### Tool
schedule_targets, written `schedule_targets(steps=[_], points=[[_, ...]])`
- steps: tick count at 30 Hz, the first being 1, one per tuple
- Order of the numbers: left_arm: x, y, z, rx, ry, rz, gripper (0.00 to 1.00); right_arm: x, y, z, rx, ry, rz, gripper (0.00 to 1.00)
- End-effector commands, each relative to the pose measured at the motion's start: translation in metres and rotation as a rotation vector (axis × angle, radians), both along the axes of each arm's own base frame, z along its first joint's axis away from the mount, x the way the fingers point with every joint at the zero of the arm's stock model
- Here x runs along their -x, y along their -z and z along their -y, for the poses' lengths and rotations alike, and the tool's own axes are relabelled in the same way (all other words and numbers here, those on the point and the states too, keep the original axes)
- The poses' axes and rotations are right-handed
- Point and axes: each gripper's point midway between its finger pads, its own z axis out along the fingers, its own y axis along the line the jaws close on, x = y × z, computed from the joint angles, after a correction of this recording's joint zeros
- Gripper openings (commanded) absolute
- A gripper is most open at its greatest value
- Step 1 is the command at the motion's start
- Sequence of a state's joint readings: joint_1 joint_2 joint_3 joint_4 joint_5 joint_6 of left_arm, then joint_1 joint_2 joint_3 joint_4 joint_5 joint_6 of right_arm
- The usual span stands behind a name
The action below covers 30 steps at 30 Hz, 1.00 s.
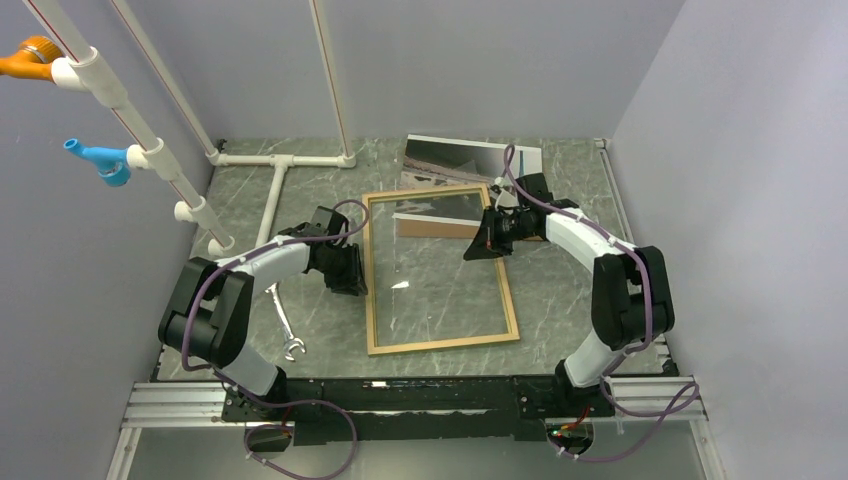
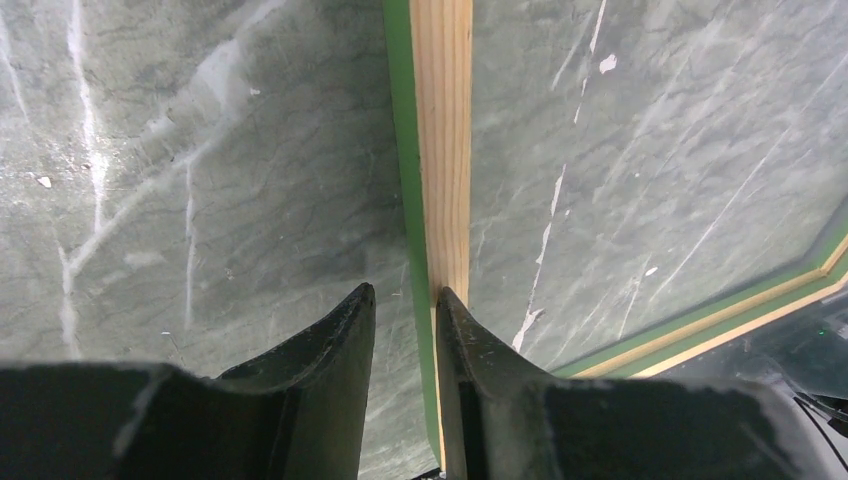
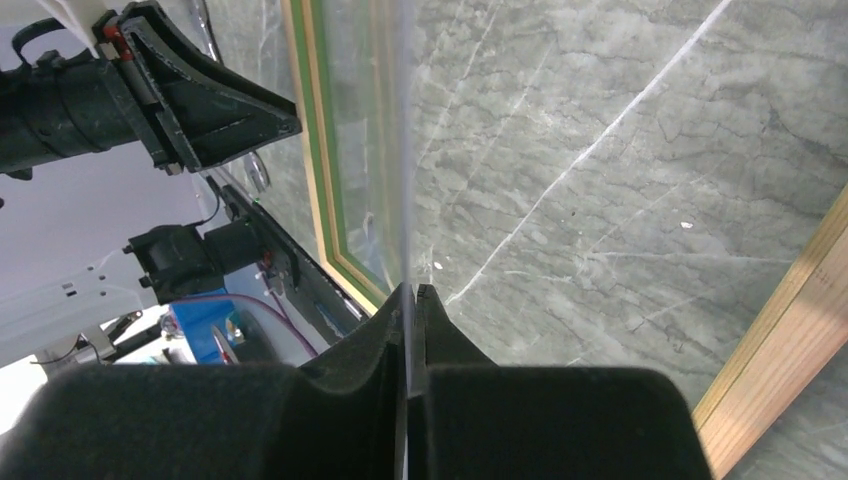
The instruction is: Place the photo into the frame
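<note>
The frame (image 1: pixel 442 345) lies flat on the marble table, tan wood face up, with a green outer edge (image 2: pixel 400 150). My left gripper (image 1: pixel 352 272) is at the frame's left rail (image 2: pixel 445 120), part shut. One finger (image 2: pixel 470 350) rests on the wood and the other stands off the green edge over the table, with the left gripper's gap (image 2: pixel 405 292) between them. My right gripper (image 1: pixel 480 245) (image 3: pixel 412 288) is shut on the thin clear pane (image 3: pixel 375 150), which stands tilted above the frame's far right part. The photo (image 1: pixel 470 158) lies at the back, past the frame.
A plain brown backing board (image 1: pixel 435 228) shows through the frame's far end. A wrench (image 1: pixel 286 332) lies left of the frame. White pipework (image 1: pixel 280 165) crosses the back left, with orange (image 1: pixel 30 55) and blue (image 1: pixel 100 160) fittings on the left wall.
</note>
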<state>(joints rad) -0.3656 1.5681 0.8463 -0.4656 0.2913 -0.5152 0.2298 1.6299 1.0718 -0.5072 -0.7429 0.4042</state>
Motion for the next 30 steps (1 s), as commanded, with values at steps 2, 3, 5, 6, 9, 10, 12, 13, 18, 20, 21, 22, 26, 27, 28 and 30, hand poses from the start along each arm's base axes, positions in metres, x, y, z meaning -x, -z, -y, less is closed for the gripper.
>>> schedule_targets(steps=[2, 3, 5, 6, 9, 10, 12, 13, 18, 20, 21, 22, 26, 27, 28, 30], points=[[0.014, 0.025, -0.016, -0.125, 0.028, -0.049, 0.33, 0.004, -0.005, -0.009, -0.028, -0.051, -0.005, 0.07], [0.013, 0.025, -0.016, -0.125, 0.026, -0.047, 0.33, 0.004, -0.005, -0.01, -0.031, -0.053, -0.004, 0.07], [0.014, 0.025, -0.016, -0.127, 0.029, -0.047, 0.33, 0.004, -0.003, -0.011, -0.035, -0.053, -0.01, 0.08], [0.014, 0.025, -0.015, -0.125, 0.029, -0.046, 0.33, 0.004, -0.002, -0.011, -0.037, -0.053, -0.012, 0.08], [0.014, 0.026, -0.015, -0.127, 0.031, -0.048, 0.33, 0.005, 0.0, -0.011, -0.044, -0.053, -0.014, 0.08], [0.014, 0.026, -0.014, -0.127, 0.033, -0.049, 0.33, 0.006, 0.0, -0.012, -0.048, -0.056, -0.014, 0.08], [0.015, 0.026, -0.014, -0.128, 0.036, -0.051, 0.32, 0.007, 0.0, -0.013, -0.058, -0.055, -0.015, 0.08], [0.015, 0.027, -0.014, -0.13, 0.038, -0.052, 0.32, 0.007, 0.0, -0.014, -0.067, -0.055, -0.013, 0.08], [0.015, 0.027, -0.012, -0.13, 0.04, -0.052, 0.32, 0.013, 0.006, -0.015, -0.085, -0.027, -0.034, 0.13], [0.015, 0.027, -0.012, -0.129, 0.041, -0.052, 0.32, 0.014, 0.009, -0.015, -0.091, -0.013, -0.041, 0.16], [0.016, 0.028, -0.012, -0.129, 0.041, -0.054, 0.32, 0.015, 0.011, -0.015, -0.093, -0.01, -0.044, 0.17], [0.016, 0.028, -0.011, -0.13, 0.042, -0.053, 0.32, 0.016, 0.011, -0.015, -0.091, -0.009, -0.045, 0.18], [0.016, 0.029, -0.011, -0.133, 0.047, -0.055, 0.32, 0.014, 0.015, -0.011, -0.062, -0.002, -0.041, 0.24], [0.017, 0.029, -0.011, -0.135, 0.047, -0.056, 0.32, 0.013, 0.015, -0.01, -0.051, 0.002, -0.039, 0.27], [0.017, 0.029, -0.011, -0.136, 0.047, -0.055, 0.32, 0.011, 0.015, -0.01, -0.045, 0.003, -0.035, 0.31], [0.017, 0.028, -0.011, -0.138, 0.048, -0.055, 0.32, 0.01, 0.015, -0.009, -0.034, 0.005, -0.031, 0.37]])
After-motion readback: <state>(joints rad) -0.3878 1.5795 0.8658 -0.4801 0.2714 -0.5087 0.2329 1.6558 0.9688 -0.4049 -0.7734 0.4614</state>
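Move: The right hand still has the clear sheet's edge between its fingers, over the frame; the frame's right rail, where that edge has to come down, lies about 7 cm to its right, level with it and some 9 cm below. The left rail is about 21 cm to its left, and the photo's middle some 20 cm straight ahead. From the left hand, the left rail's middle is about 2 cm right and 4 cm ahead, the right rail some 29 cm right and 4 cm ahead. The right hand sinks about 2.5 cm towards the frame with the clear sheet's edge between its fingers, easing back towards the base by some 1.5 cm, the descent pausing midway before it goes on; the fingers part from nearly shut to about a third open, giving up their pinch on the sheet. The left hand stays where it is, fingers part open, its inner finger still resting against the frame's left rail. ##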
